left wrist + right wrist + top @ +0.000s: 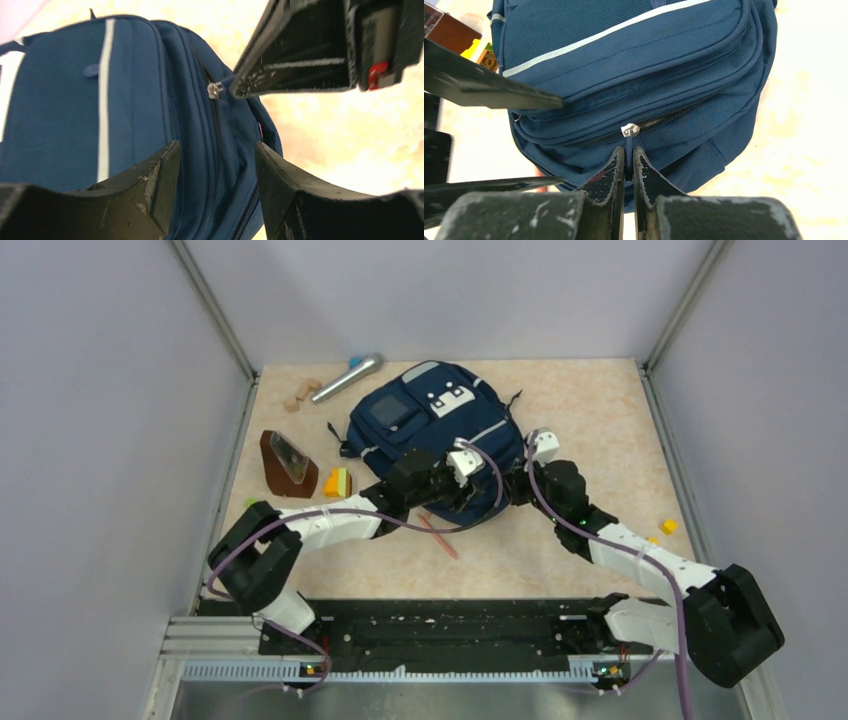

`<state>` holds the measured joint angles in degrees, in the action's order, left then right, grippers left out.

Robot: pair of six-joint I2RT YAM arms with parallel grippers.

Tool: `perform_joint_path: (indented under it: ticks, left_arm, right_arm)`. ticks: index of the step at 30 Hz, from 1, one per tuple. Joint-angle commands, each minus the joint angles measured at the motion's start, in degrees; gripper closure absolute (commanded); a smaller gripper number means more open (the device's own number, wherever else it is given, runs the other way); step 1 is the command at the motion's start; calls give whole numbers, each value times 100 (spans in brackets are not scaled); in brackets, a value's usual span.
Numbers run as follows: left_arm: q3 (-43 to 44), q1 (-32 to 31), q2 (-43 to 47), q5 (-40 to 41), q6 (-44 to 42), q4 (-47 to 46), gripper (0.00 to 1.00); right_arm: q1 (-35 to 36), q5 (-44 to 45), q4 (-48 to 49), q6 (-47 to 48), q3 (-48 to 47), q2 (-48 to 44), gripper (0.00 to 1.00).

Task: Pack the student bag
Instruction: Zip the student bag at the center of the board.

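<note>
The student bag (430, 425) is a navy backpack with light stripes, lying in the middle of the table. In the right wrist view my right gripper (629, 150) is shut on the blue pull tab (629, 142) hanging from the silver zipper slider (630, 130) of the bag (634, 65). To the slider's right the zipper gapes slightly. My left gripper (216, 147) is open, its fingers spread either side of the zipper seam on the bag (135, 100), gripping nothing. In the overhead view both grippers meet at the bag's near edge, left (445, 488) and right (512, 485).
A silver microphone (347, 378) and small wooden blocks (300, 395) lie at the back left. A brown wedge-shaped case (285, 462) and an orange-yellow block (335, 483) sit left of the bag. A red stick (440, 537) lies in front, a yellow block (668, 526) at the right.
</note>
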<state>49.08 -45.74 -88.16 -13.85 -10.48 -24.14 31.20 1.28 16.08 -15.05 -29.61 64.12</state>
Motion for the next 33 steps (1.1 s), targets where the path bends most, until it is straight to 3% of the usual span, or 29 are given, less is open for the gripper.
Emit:
perform_joint_path:
  ticks: [1,12,16,21,33]
  left_arm:
    - [280,-71,-298,-99,-332,-600,40]
    - [783,-138,-1032,208,-342,-406,49]
    - [843,-209,-1072,402,-442,-345,66]
    - [901,-243,-1005,662,-455,-222,99]
    - [789,-249,-272,966,-551,226,100]
  right_arm:
    - [-136,-382,491,-184,51,-261,100]
    - [-315,-633,557,-322,162,-342,100]
    - [-316,-572,548,-287,169,-339,100]
    - [-316,-470,496,-244,123,-301,100]
    - [-329,547,-492,-155,-507,-270,100]
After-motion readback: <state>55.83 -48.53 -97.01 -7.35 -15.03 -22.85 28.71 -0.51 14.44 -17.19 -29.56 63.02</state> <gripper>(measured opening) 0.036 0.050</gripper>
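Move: The left hand, fingers open, hangs over the student bag's near right part; the bag seam beside the zipper that it will pinch lies about 2 cm ahead, 3 cm to its right and 3 cm below. Some 3 cm beyond that seam to the right, and 2 cm farther out, is the zipper slider. The white stripe is about 7 cm ahead and 3 cm left of the left hand. From the right hand, which holds the pull tab, the slider is roughly 2 cm ahead and 1 cm left, the seam 1 cm ahead and 4 cm left. The left hand sinks about 3 cm onto the bag beside the zipper, then slides forward and to the right by some 3 cm towards the slider, and its open fingers shut on the seam, pinching the cloth just left of the right hand's grip. The right hand keeps the pull tab pinched and all but stays in place, rolling only a few degrees, until it edges under 1 cm to the right at the very end, away from the pinched seam. ##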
